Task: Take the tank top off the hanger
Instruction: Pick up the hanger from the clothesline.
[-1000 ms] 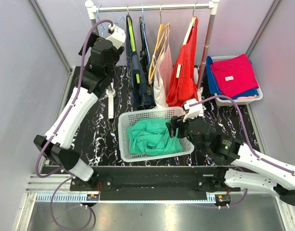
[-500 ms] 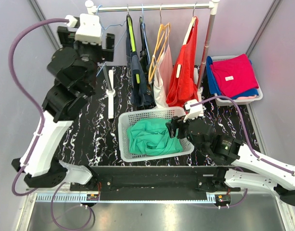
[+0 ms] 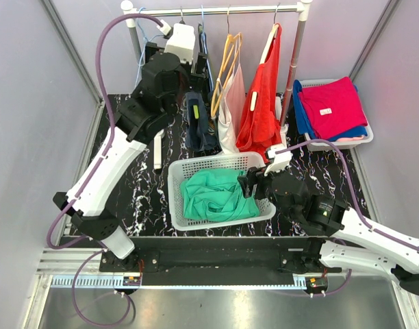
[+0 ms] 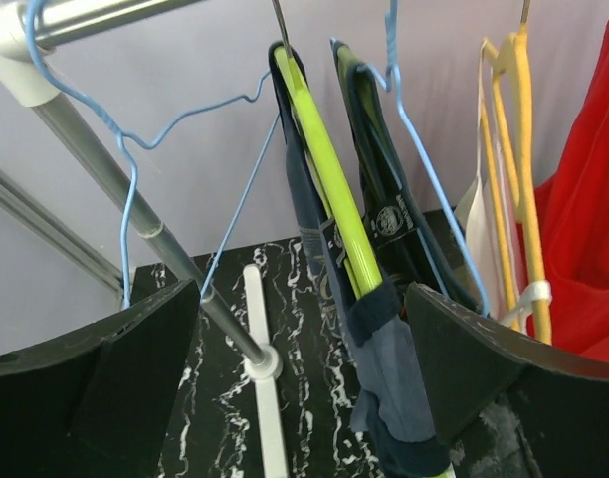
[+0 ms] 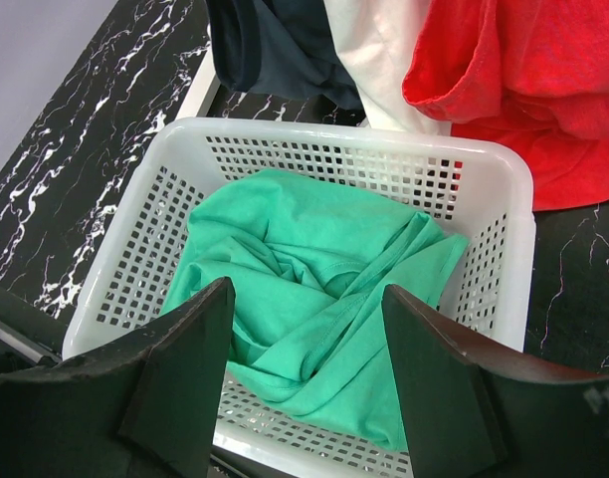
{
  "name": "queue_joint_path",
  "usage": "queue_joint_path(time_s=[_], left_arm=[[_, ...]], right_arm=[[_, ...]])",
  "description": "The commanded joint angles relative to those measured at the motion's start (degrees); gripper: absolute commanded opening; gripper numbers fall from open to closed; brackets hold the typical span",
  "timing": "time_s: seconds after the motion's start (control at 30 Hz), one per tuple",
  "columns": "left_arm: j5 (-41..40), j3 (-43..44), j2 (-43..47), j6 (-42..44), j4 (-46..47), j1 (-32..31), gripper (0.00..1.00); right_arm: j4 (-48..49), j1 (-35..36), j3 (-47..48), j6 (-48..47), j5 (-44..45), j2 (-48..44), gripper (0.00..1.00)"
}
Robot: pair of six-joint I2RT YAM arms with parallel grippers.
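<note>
Several tops hang on the rail (image 3: 223, 10). A navy tank top (image 3: 196, 120) hangs on a lime-green hanger (image 4: 329, 179), with a dark top on a blue hanger (image 4: 414, 149) beside it. Further right are a pale top on a yellow hanger (image 3: 226, 65) and a red top (image 3: 261, 110). My left gripper (image 3: 189, 68) is up at the rail, open. In the left wrist view (image 4: 304, 368) the navy top's lower part lies between the fingers, close to the right finger (image 4: 484, 368). My right gripper (image 3: 247, 185) hovers open over a green garment (image 5: 314, 289).
The green garment lies in a white mesh basket (image 3: 174, 192) at the table's middle. An empty blue wire hanger (image 4: 185, 124) hangs at the rail's left end. The rack's post and white foot (image 4: 265, 398) stand left of the navy top. A tray (image 3: 339, 145) of folded clothes sits at the right.
My left arm has swung from left of the rack rightward to the navy top, its jaws slightly narrower. The right arm has barely moved.
</note>
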State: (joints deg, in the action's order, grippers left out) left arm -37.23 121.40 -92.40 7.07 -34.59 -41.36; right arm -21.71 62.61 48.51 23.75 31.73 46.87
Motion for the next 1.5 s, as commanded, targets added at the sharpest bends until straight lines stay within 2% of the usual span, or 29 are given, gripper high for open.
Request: queue_joint_path(time_s=[0.0, 0.23, 0.37, 0.7, 0.83, 0.97, 1.17, 1.33, 1.47], left_arm=[[0.14, 6.38, -0.50, -3.99, 2.60, -0.03, 0.92], [0.23, 8.50, -4.97, -5.84, 2.60, 2.25, 0.93], [3.74, 9.64, -7.18, -9.26, 0.05, 4.36, 0.94], [8.23, 10.17, -9.38, -11.46, -1.62, 7.08, 0.91], [9.55, 10.26, -10.95, -11.73, -1.89, 8.05, 0.81], [10.86, 10.26, -12.01, -11.73, -2.15, 9.19, 0.64], [12.36, 10.17, -12.63, -11.64, -2.50, 10.78, 0.49], [13.24, 10.52, -12.19, -10.94, -2.50, 11.04, 0.22], [13.50, 11.13, -11.49, -10.24, -2.24, 11.30, 0.08]], right_arm=[[2.64, -0.03, -0.35, 0.86, -0.96, -0.47, 0.70], [2.73, -0.03, -1.58, 1.30, -1.14, -1.43, 0.70], [2.38, -0.12, -1.75, 1.21, -0.96, -2.31, 0.70], [2.99, -0.03, -2.46, 1.39, -1.32, -1.96, 0.70], [2.91, -0.03, -2.46, 1.39, -1.40, -2.31, 0.70], [2.82, -0.12, -2.63, 1.48, -0.97, -3.10, 0.70], [2.55, -0.12, -2.46, 1.39, -0.88, -3.63, 0.70], [2.38, -0.03, -2.19, 1.21, -0.96, -3.19, 0.70], [2.29, -0.12, -2.11, 1.21, -1.14, -3.37, 0.70]])
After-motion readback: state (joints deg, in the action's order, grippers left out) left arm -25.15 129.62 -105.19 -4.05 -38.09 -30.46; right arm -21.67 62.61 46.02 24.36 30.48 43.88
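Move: The near arm of the lime-green hanger, with the navy tank top on it, lies about 9 cm ahead of my left hand, 3 cm to the right and 6 cm lower. The empty blue hanger is some 8 cm ahead and 8 cm left. The second dark tank top hangs around 12 cm ahead and 10 cm right, with the yellow hanger about 10 cm ahead and 17 cm right. From my right hand, the lime-green hanger's arm is roughly 27 cm ahead, 20 cm left and 18 cm higher. With its fingers wide open, my left hand lifts about 3 cm, then goes forward and down to the lime-green hanger, ending some 8 cm farther out and 6 cm lower than it began, tipping and rolling slightly with its left side down. Over the last part of the reach the fingers close nearly shut and pinch the hanger's near arm between them. ##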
